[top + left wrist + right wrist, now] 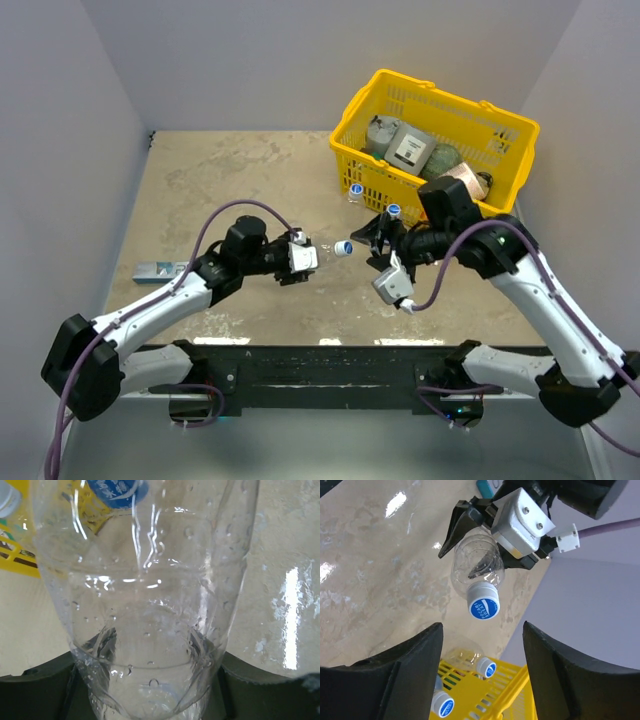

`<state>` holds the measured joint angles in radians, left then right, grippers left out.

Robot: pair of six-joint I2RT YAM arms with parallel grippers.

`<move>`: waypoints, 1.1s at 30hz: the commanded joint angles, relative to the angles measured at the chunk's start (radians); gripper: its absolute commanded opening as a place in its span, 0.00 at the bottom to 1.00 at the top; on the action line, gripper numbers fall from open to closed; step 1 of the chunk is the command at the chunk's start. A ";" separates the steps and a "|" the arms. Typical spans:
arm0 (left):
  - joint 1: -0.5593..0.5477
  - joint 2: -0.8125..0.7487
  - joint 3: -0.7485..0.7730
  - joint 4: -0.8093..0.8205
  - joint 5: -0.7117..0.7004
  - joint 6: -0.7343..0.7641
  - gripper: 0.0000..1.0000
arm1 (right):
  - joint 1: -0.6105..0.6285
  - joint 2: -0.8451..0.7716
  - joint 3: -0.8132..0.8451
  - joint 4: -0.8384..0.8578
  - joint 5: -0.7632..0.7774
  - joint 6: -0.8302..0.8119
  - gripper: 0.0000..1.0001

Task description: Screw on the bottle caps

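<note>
My left gripper [300, 257] is shut on a clear unlabelled bottle [322, 252], held sideways above the table with its blue cap [343, 247] on the neck and pointing right. In the left wrist view the bottle [145, 605] fills the frame, its cap [117, 490] out of view. My right gripper [378, 243] hangs open just right of that cap, not touching it. From the right wrist the cap [484, 603] sits beyond the spread fingers [405, 680], with nothing between them. Two more capped bottles [356, 188] [395, 211] stand by the basket.
A yellow basket [375, 180] with grey cans and jars stands at the back right, close behind my right arm. A flat blue-and-white packet [160, 270] lies at the left edge of the table. Grey walls close in both sides.
</note>
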<state>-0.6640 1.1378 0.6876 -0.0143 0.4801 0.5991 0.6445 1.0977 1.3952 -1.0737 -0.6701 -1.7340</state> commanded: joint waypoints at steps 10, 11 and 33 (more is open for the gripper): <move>0.006 0.045 0.113 -0.107 0.074 0.119 0.00 | 0.027 0.166 0.143 -0.203 0.012 -0.272 0.54; 0.006 0.045 0.115 -0.104 0.074 0.119 0.00 | 0.027 0.165 0.142 -0.203 0.014 -0.277 0.53; 0.015 0.073 0.128 -0.052 0.137 0.061 0.00 | 0.061 0.168 0.064 -0.042 -0.031 -0.152 0.34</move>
<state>-0.6594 1.2118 0.7773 -0.1200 0.5705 0.6899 0.7002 1.2690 1.4544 -1.1709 -0.6529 -1.9469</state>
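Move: The white cap with the blue top, already sitting on the neck of the clear bottle in the left gripper, lies about 5 cm to the left of the right hand, 1 cm ahead and 4 cm below. The blue-labelled bottle stands some 14 cm ahead and 6 cm to the right of the right hand, the other capped bottle about 20 cm ahead and 2 cm to its left, both well below. From the left hand the cap is roughly 8 cm to the right, 1 cm ahead and 7 cm above. Bring the right gripper down about 3.5 cm onto the cap, swinging briefly forward and easing back before it edges some 2.5 cm left. Turn it about 10 degrees counter-clockwise while its fingers dip slightly steeper, and narrow the part-open fingers until they stand on both sides of the cap. With the left, keep the bottle gripped, its neck towards the right gripper, and ease it about 1 cm to the right. ##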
